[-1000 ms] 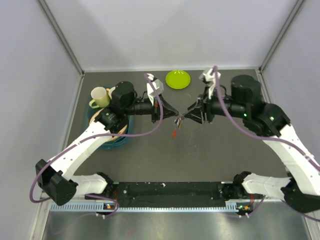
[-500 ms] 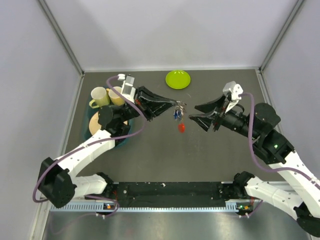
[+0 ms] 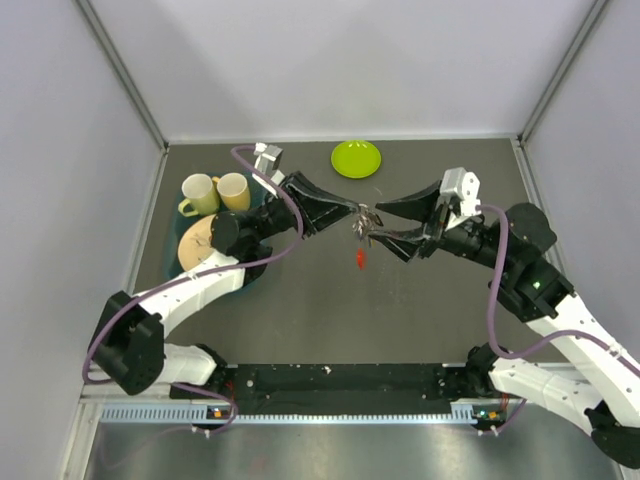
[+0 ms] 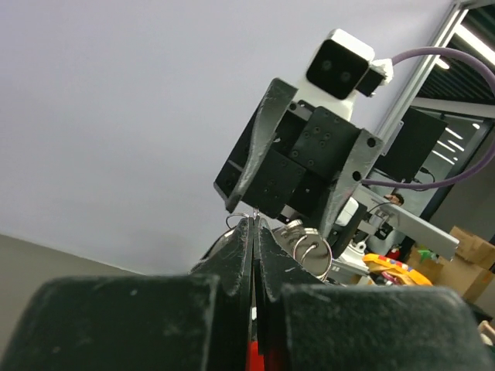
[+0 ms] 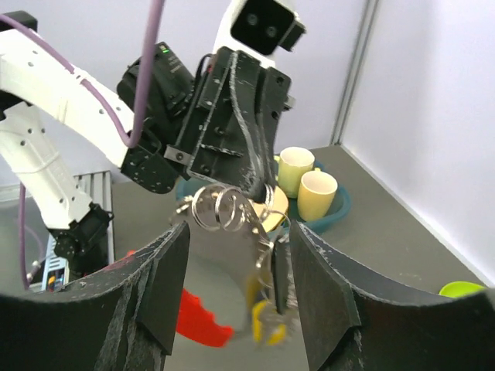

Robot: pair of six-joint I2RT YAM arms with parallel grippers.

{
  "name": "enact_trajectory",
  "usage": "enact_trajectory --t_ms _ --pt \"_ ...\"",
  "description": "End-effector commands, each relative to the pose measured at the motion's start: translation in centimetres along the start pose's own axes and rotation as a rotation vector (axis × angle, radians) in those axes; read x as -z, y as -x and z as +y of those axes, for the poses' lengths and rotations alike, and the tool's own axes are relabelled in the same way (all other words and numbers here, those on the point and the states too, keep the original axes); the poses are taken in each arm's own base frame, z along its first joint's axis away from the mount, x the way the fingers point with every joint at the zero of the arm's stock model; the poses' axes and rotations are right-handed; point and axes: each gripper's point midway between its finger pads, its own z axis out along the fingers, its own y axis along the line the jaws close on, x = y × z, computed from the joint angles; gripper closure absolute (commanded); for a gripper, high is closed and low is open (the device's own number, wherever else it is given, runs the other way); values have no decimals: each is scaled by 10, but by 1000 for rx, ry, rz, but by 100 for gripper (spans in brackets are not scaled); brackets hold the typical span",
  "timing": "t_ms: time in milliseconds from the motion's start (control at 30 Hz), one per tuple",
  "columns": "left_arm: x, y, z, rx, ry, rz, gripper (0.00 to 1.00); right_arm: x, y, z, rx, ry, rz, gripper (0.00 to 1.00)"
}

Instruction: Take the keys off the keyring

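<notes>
My left gripper (image 3: pixel 352 209) is shut on the keyring (image 3: pixel 364 221) and holds the bunch up in the air above the table's middle. The keys hang below it, and the red tag (image 3: pixel 360 260) hangs lowest. In the left wrist view the jaws (image 4: pixel 254 224) are pressed together, with silver rings (image 4: pixel 313 251) just beyond them. My right gripper (image 3: pixel 380 222) is open, one finger on each side of the bunch. In the right wrist view (image 5: pixel 238 232) the rings (image 5: pixel 220 207), a yellow-headed key (image 5: pixel 267 321) and the red tag (image 5: pixel 197 317) hang between its fingers. No blue key shows.
A lime-green dish (image 3: pixel 356 158) lies at the back of the dark table. Two pale yellow cups (image 3: pixel 200 192) and a tan round thing (image 3: pixel 200 242) sit in a teal bowl (image 3: pixel 235 278) at the left. Grey walls close in three sides.
The right gripper, which had drawn back to the right half a second ago, has come left again with its jaws open round the bunch. The left gripper kept hold of the ring.
</notes>
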Motion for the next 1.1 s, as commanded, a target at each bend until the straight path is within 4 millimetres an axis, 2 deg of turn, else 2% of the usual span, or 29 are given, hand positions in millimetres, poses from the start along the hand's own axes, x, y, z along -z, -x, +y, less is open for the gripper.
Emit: enact_trajectory --t_ms 0,267,600,700,733,800,833,900,1067 --pt "0 44 -82 -233 -305 -161 100 -3 37 15 114 111 -76 45" --pt "-3 45 -81 -226 -303 -148 100 1 17 -12 187 -28 1 47" --pt "-7 45 -79 -238 -296 -129 100 -5 17 -18 199 -33 11 58" --pt "-7 44 -77 -241 -289 -124 100 -9 17 -20 190 -37 7 65" --pt "-7 44 -76 -241 -286 -123 100 -10 18 -19 183 -37 0 72" --pt "-8 44 -72 -244 -270 -126 100 -10 18 -20 173 -40 -2 81" --pt "-8 44 -71 -243 -262 -127 100 -10 18 -19 162 -42 -2 90" --pt "-9 45 -63 -243 -225 -136 100 -10 17 -20 150 -48 1 98" --pt "-7 50 -55 -255 -176 -177 100 -15 8 -12 95 -25 17 100"
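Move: The keyring's near edge, hanging at the left hand's closed fingertips, lies about 2 cm ahead, 1 cm left and 1 cm below the right hand's open fingers. From the right hand, the red key hangs about 1 cm back, 3 cm left and 6 cm lower; the yellow key is about level with it fore and aft, 2 cm left and 5 cm down. From the left hand, the keyring edge is about 1 cm right and 1 cm below. Right hand eases about 2 cm forward, closing its fingers on the keyring's edge, while the left keeps its grip. ##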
